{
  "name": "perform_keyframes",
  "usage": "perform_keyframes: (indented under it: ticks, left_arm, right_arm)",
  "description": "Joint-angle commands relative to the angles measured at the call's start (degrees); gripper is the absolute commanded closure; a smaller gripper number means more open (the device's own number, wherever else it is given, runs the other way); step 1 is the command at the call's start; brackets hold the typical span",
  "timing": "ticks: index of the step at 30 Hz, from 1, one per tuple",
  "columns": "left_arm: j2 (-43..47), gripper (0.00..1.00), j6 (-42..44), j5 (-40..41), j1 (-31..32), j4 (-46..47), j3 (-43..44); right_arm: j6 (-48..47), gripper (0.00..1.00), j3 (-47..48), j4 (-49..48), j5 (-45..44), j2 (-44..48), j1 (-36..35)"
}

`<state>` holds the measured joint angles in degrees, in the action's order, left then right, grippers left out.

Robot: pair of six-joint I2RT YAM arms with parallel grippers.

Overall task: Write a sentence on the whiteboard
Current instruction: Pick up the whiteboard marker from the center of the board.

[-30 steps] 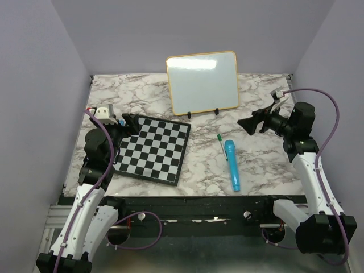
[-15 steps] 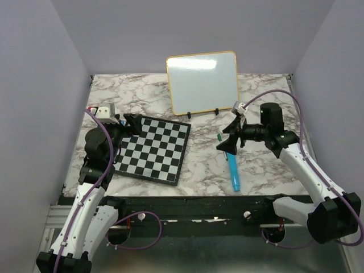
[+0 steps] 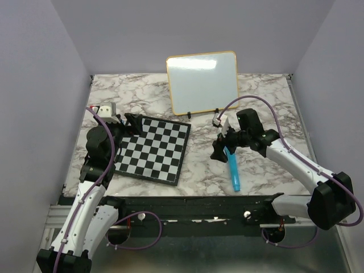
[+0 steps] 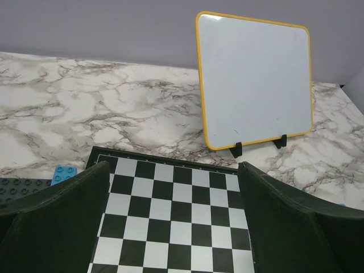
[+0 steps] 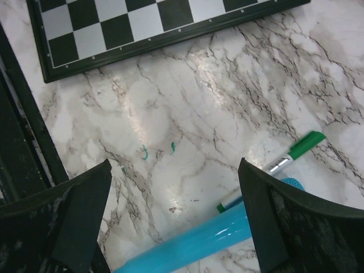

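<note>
The whiteboard (image 3: 203, 82) stands upright on small black feet at the back of the marble table, yellow-framed; its face (image 4: 256, 79) is blank white, and the sentence does not show. A green-capped marker (image 5: 284, 161) lies on the table beside a blue tube-shaped thing (image 3: 232, 170). My right gripper (image 3: 218, 151) hovers open over both, fingers slanting down; in the right wrist view the gripper (image 5: 173, 170) has bare marble between its fingers and the blue tube (image 5: 193, 247) below. My left gripper (image 3: 132, 121) is open over the checkered board's far left edge, empty (image 4: 173, 170).
A black-and-white checkered board (image 3: 153, 149) lies left of centre, in front of the whiteboard. A blue brick (image 4: 65, 172) and a dark plate (image 4: 17, 190) sit by its left corner. Small green marks (image 5: 145, 152) stain the marble. Purple walls close in left and right.
My right arm has swung from the table's right side leftward and down to the marker and blue tube, still open. The left arm has barely moved.
</note>
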<state>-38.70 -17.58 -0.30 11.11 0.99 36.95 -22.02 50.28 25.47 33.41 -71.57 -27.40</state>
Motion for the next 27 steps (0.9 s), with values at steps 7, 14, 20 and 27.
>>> perform_keyframes:
  ticks: [7, 14, 20, 27]
  left_arm:
    - [-0.1, 0.01, 0.2, -1.0, 0.0, 0.8, 0.1]
    - [0.0, 0.01, 0.1, -1.5, 0.0, 0.8, 0.1]
    - [0.2, 0.01, 0.1, -1.6, 0.0, 0.8, 0.2]
    - [0.4, 0.01, 0.1, -1.8, 0.0, 0.8, 0.1]
  right_arm:
    - [-2.3, 0.14, 0.7, 4.7, -9.3, -2.2, -0.2]
    - [0.0, 0.31, 2.9, 7.0, -8.5, -8.8, -0.2]
    - [0.9, 0.33, 3.0, 7.6, -12.7, -12.3, -0.2]
    - [1.6, 0.34, 3.9, 9.0, -14.9, -16.2, -0.3]
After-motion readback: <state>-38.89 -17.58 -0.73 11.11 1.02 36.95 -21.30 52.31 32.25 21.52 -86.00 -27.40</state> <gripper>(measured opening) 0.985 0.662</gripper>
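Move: The marker's middle lies about 8 cm ahead of the right hand, 4 cm to its right and 10 cm below. The blue tube beside it has its middle roughly 1 cm back from the hand, 9 cm to its right and 9 cm below; the chessboard's middle is some 31 cm left, 7 cm ahead and 10 cm below. From the left hand the marker is about 43 cm right, 3 cm ahead and 25 cm below. Down by about 8 cm, after a short drift rightward and slightly forward, the right hand sinks towards the marker and the blue tube's mesh end, easing some 4 cm to the right in all. The wrist tips the left-pointing fingers about 20 degrees, more steeply at the table, while they close from wide open to about two-thirds; no contact can be made out. ##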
